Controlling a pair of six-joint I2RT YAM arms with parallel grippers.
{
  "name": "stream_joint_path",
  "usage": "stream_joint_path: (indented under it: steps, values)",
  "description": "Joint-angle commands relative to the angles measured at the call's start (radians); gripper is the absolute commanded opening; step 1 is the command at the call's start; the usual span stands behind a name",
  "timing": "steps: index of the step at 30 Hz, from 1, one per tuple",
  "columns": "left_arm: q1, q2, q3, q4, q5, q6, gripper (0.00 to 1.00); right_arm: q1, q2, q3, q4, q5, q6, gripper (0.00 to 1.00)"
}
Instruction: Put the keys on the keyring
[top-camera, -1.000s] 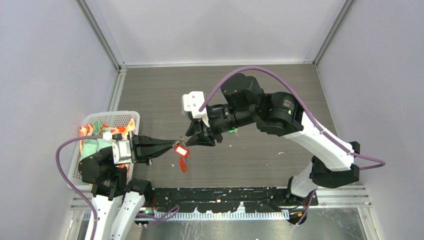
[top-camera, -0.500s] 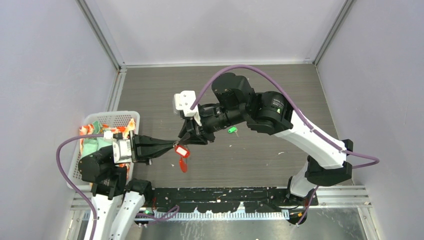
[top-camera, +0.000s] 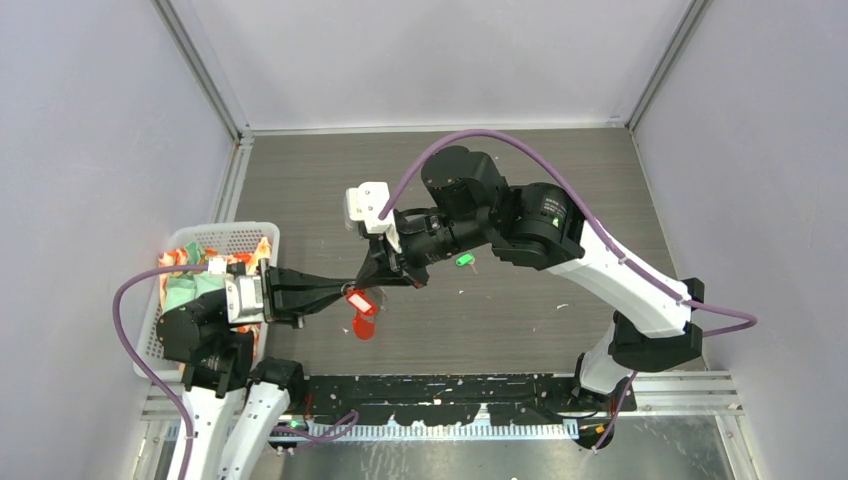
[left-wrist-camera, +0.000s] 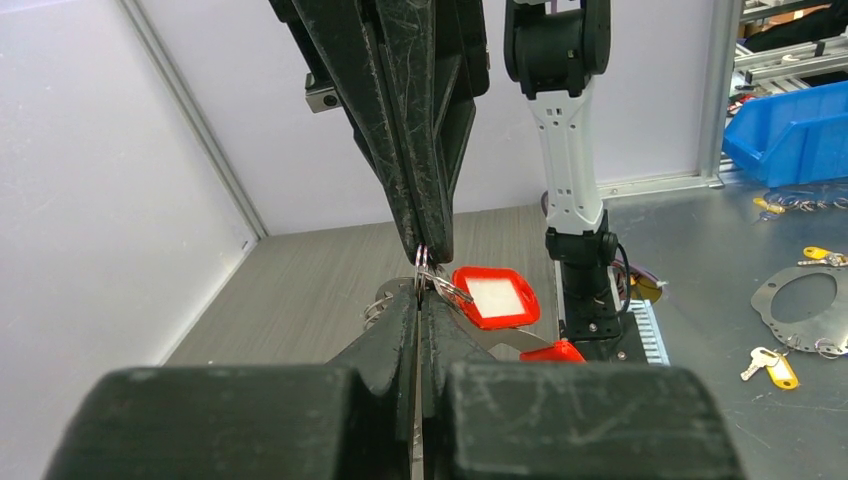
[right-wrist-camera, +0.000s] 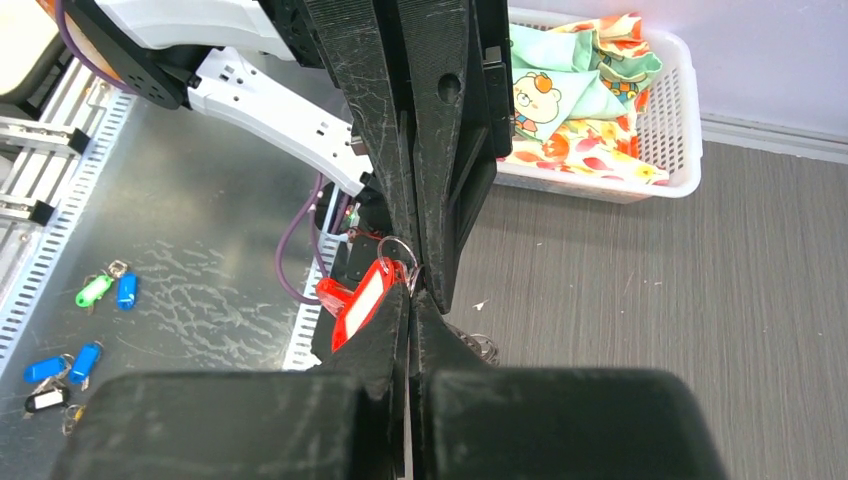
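Observation:
Both grippers meet tip to tip above the front of the table. My left gripper (top-camera: 345, 291) (left-wrist-camera: 419, 296) is shut on the thin metal keyring (left-wrist-camera: 422, 263) (right-wrist-camera: 398, 248). From the other side my right gripper (top-camera: 366, 283) (right-wrist-camera: 410, 297) is shut on the same ring. The key's red-and-white tag (top-camera: 360, 301) (left-wrist-camera: 494, 298) (right-wrist-camera: 361, 300) hangs off the ring beside the fingertips. Below it dangles the red strip (top-camera: 362, 328) (left-wrist-camera: 556, 350). The green-headed key (top-camera: 463, 260) lies alone on the table under the right arm.
A white basket (top-camera: 226, 229) (right-wrist-camera: 688, 130) of coloured cloth stands at the left edge. Small metal rings hang from the held keyring at the grippers' tips. Off the table are spare tagged keys (right-wrist-camera: 100, 290) (left-wrist-camera: 770, 365) and a blue bin (left-wrist-camera: 790, 130).
My right gripper moved left to the left gripper's tip and shut on the ring. The left gripper stayed shut, and the red tag swung slightly.

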Motion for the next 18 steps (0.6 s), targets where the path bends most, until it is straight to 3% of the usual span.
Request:
stream_joint_path:
  steps: [1,5,7,9,18]
  values:
    - [-0.005,0.008,0.04,0.016,-0.006,-0.007,0.0,-0.009,0.011,0.046,0.03,0.001,0.041,0.01]
    - [-0.005,0.001,0.036,-0.04,-0.009,0.041,0.01,-0.018,0.01,0.046,0.005,0.049,0.063,0.01]
    - [-0.005,-0.011,0.035,-0.104,-0.013,0.087,0.2,-0.028,0.002,0.036,-0.011,0.068,0.079,0.01]
    - [-0.006,-0.028,0.036,-0.192,-0.019,0.148,0.31,-0.038,-0.019,0.009,-0.017,0.08,0.101,0.01]
    - [-0.005,-0.11,0.05,-0.64,-0.062,0.471,0.46,-0.048,-0.093,-0.11,-0.044,0.104,0.164,0.01]
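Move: The keyring's metal hoops sit right at both sets of closed fingertips; its body hangs about 4 cm below each hand and 2 cm back. The red key tag hangs beside it, some 3 cm back and 1 cm below either hand, about 1 cm to the right of the left hand and level sideways with the right. The green key lies on the table roughly 20 cm ahead, 17 cm right and 40 cm below both hands. The keyring's hoops, with the red key tag, stay pinched in the right fingers while the left gripper opens to nearly half and lets go, then sinks about 4 cm. The still-shut right hand carries them down some 3.5 cm, forward and a little to the right, away from the left fingers, its tips dipping and swinging clockwise. ##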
